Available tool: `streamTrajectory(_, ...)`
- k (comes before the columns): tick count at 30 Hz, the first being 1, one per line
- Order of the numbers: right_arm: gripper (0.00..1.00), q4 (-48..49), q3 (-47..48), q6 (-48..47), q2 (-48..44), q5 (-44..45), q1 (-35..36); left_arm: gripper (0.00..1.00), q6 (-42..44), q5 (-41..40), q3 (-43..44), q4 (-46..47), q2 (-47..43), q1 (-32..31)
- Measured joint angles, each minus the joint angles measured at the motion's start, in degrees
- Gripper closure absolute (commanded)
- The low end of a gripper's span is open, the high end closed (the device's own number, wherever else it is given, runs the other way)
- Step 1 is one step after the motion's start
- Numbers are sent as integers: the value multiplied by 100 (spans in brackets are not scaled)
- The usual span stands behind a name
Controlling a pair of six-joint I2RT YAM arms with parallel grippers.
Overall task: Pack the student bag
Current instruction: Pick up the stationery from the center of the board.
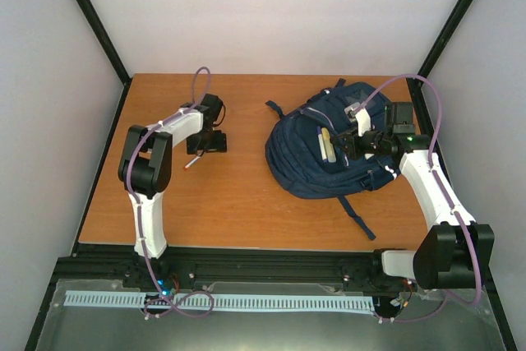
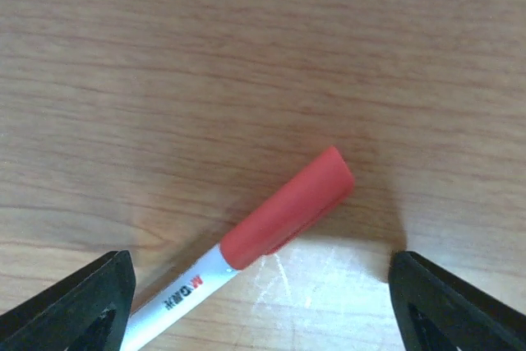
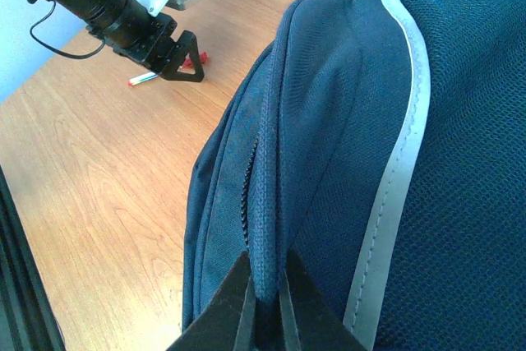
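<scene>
The student bag (image 1: pixel 316 158), navy with pale stripes, lies on the right half of the wooden table. My right gripper (image 3: pixel 265 306) is shut on a fold of the bag's (image 3: pixel 411 162) fabric beside its zipper, at the bag's right side (image 1: pixel 352 144). A pen with a white barrel and red cap (image 2: pixel 288 207) lies flat on the table at the left (image 1: pixel 191 163). My left gripper (image 2: pixel 261 285) stands open just above it, one finger on each side and nothing gripped. The right wrist view shows that gripper (image 3: pixel 177 67) and the pen (image 3: pixel 164 71) in the distance.
A bag strap (image 1: pixel 359 218) trails toward the table's near edge, and another (image 1: pixel 275 108) reaches out to the bag's left. Black frame posts (image 1: pixel 94 22) and white walls ring the table. A black rail (image 1: pixel 263 265) runs along the front.
</scene>
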Motion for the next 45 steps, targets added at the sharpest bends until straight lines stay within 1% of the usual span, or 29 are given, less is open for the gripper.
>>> streamTrajectory(1, 97, 0, 0, -4, 0, -4, -2, 20, 0, 61, 7, 4, 4, 7)
streamTrajectory(2, 97, 0, 0, -9, 0, -7, -9, 26, 26, 166, 4, -11, 7, 11)
streamTrajectory(4, 97, -2, 0, -22, 0, -17, -13, 32, 20, 422, -39, -20, 0, 13)
streamTrajectory(7, 97, -4, 0, -42, 0, -35, -17, 36, 0, 708, -225, 15, -127, 9)
streamTrajectory(12, 97, -9, 0, -50, 4, -52, -17, 43, -59, 1209, -778, 44, -531, -129)
streamTrajectory(13, 97, -9, 0, -50, 11, -66, -17, 47, -66, 1252, -852, 28, -584, -203)
streamTrajectory(15, 97, -15, 0, -57, 24, -90, -20, 60, -107, 1311, -922, -9, -629, -376)
streamTrajectory(17, 97, -20, 0, -63, 33, -109, -20, 67, -133, 1333, -940, -28, -632, -553)
streamTrajectory(22, 97, -24, 0, -66, 35, -122, -22, 80, -240, 1419, -953, -72, -627, -754)
streamTrajectory(28, 97, -26, 0, -66, 35, -122, -22, 94, -332, 1377, -898, -227, -590, -789)
streamTrajectory(31, 97, -28, 0, -66, 35, -122, -22, 97, -337, 1368, -879, -319, -586, -798)
streamTrajectory(35, 97, -28, 0, -66, 33, -122, -22, 98, -365, 1482, -866, -463, -616, -828)
streamTrajectory(38, 97, -33, 0, -66, 33, -125, -22, 97, -446, 1888, -852, -490, -807, -896)
streamTrajectory(41, 97, -37, 0, -66, 33, -125, -22, 97, -588, 2387, -715, -363, -1263, -1078)
streamTrajectory(45, 97, -39, 0, -66, 33, -125, -22, 97, -811, 3042, -293, 153, -1939, -1440)
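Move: The red marker, the stationery to be picked up, lies practically between the left hand's open fingers: its middle is about 2 cm to the left, 1 cm back and 1 cm below, its capped end pointing forward and right. The blue backpack's middle is some 42 cm to the right of the left hand and 2 cm ahead. From the right hand, which holds the backpack's edge, the marker lies roughly 44 cm to the left, level fore and aft, and 21 cm below. The red marker is pinched just below its cap by the left fingers, which close while the hand sweeps low over the table, about 8 cm back and 7 cm right. The hand then lifts it some 13 cm while carrying it about 10 cm further right towards the backpack, the wrist tilting so the fingers swing roughly 35 degrees to the right. ##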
